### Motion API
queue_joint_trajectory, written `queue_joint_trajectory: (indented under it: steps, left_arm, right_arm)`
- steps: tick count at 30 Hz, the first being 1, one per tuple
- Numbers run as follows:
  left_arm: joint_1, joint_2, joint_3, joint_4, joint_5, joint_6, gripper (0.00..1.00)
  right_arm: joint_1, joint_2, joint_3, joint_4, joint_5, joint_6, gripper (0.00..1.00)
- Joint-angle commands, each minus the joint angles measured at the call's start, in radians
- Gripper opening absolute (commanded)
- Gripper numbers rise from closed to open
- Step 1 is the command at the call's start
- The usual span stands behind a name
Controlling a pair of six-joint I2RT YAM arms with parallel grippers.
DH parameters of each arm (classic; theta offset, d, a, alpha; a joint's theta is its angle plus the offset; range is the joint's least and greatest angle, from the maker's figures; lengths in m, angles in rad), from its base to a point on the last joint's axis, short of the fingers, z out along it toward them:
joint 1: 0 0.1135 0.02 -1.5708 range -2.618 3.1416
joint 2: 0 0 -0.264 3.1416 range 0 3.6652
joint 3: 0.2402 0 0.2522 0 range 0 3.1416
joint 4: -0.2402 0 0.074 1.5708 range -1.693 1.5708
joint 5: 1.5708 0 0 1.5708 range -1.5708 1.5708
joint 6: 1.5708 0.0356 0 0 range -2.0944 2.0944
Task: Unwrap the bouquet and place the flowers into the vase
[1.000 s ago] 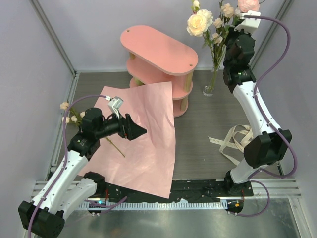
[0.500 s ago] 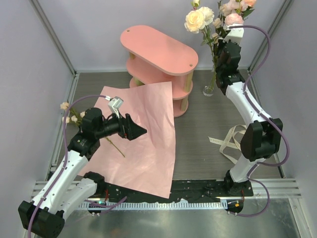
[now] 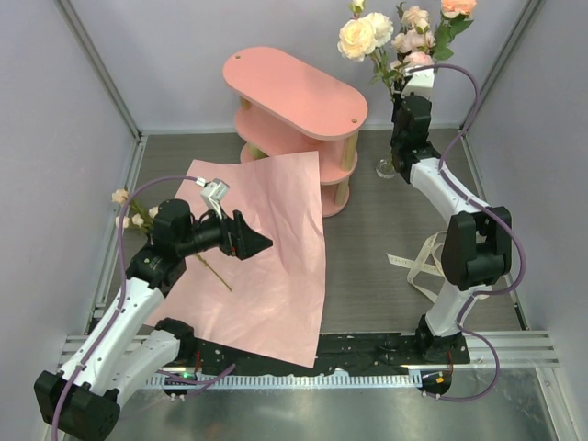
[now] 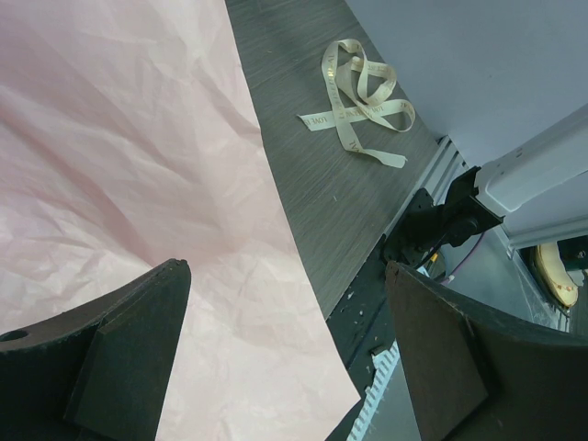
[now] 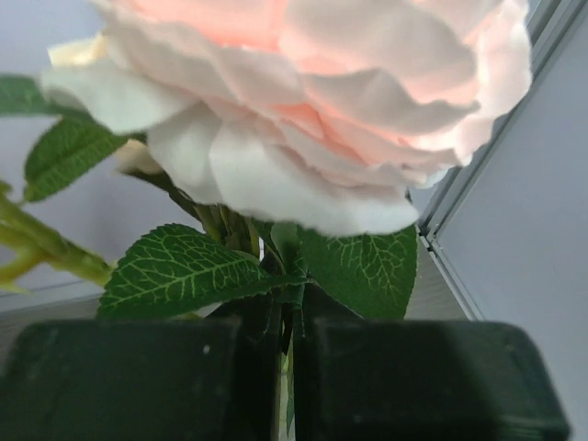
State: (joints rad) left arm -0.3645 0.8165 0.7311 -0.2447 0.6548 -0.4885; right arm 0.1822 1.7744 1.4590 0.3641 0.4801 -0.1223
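Observation:
The clear glass vase (image 3: 388,167) stands at the back right and holds flowers: a cream rose (image 3: 356,39) and pink blooms (image 3: 413,18). My right gripper (image 3: 414,75) is just above the vase, shut on the stem of a pale pink rose (image 3: 421,59). In the right wrist view that rose (image 5: 312,101) fills the frame above the shut right gripper (image 5: 292,326). The bouquet's pink paper (image 3: 266,257) lies spread flat. My left gripper (image 3: 250,242) hovers open over the paper (image 4: 138,184), with nothing between its fingers (image 4: 129,349). Small blooms (image 3: 122,208) lie at the paper's left edge.
A pink three-tier oval shelf (image 3: 294,92) stands at the back centre, touching the paper's far corner. The cream ribbon (image 3: 436,257) lies loose on the table beside the right arm and also shows as the ribbon (image 4: 358,87) in the left wrist view. Grey walls close in both sides.
My right arm has swung left and toward the vase, carrying the pink rose in among the other blooms. The left arm has not moved.

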Motion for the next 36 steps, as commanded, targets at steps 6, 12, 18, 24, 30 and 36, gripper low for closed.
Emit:
queue_joint_trajectory:
  steps: [6, 12, 18, 24, 30, 36]
  left_arm:
    - [-0.002, 0.0, 0.034, 0.019, 0.006, 0.014, 0.91]
    - [-0.002, 0.003, 0.034, 0.021, 0.006, 0.014, 0.91]
    - [-0.002, 0.009, 0.034, 0.013, -0.012, 0.021, 0.91]
    - [-0.002, 0.01, 0.037, 0.001, -0.035, 0.03, 0.91]
    - [-0.001, 0.018, 0.033, -0.013, -0.078, 0.033, 0.91]
    - [-0.001, 0.091, 0.068, -0.114, -0.303, 0.05, 0.91]
  right_arm:
    - [-0.003, -0.027, -0.086, 0.15, 0.021, 0.018, 0.04]
    - [-0.003, -0.081, -0.069, 0.051, 0.022, 0.059, 0.41]
    - [-0.004, -0.237, -0.115, -0.149, 0.026, 0.203, 0.89]
    - [-0.003, -0.395, -0.181, -0.482, -0.029, 0.43, 0.95]
    - [0.022, -0.703, -0.61, -0.553, -0.271, 0.637, 0.95]
    - [0.287, -1.012, -0.891, -0.718, -0.287, 0.792, 0.95]
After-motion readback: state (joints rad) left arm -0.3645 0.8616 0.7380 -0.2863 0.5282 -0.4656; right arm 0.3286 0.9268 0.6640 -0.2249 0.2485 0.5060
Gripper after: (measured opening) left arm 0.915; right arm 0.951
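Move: The right hand is still shut on the pink rose's stem, the vase almost straight below, its middle about 22 cm down, 2 cm farther out and 1 cm right. The pink shelf stands roughly 26 cm to that hand's left, level with the vase; the ribbon lies about 29 cm back and 11 cm right, on the table. From the left hand the vase is some 42 cm ahead, 27 cm right and 15 cm lower. The right fingers let go of the pink rose's stem over the vase, opening wide after sinking a mere 1 to 2 cm. The hand then pulls back about 25 cm with gathering speed, dipping some 15 cm late on and easing left, its left side rolling up about 30 degrees as it tips down over bare table short of the vase. The empty left hand begins to ease down and forward, about 2 cm. ##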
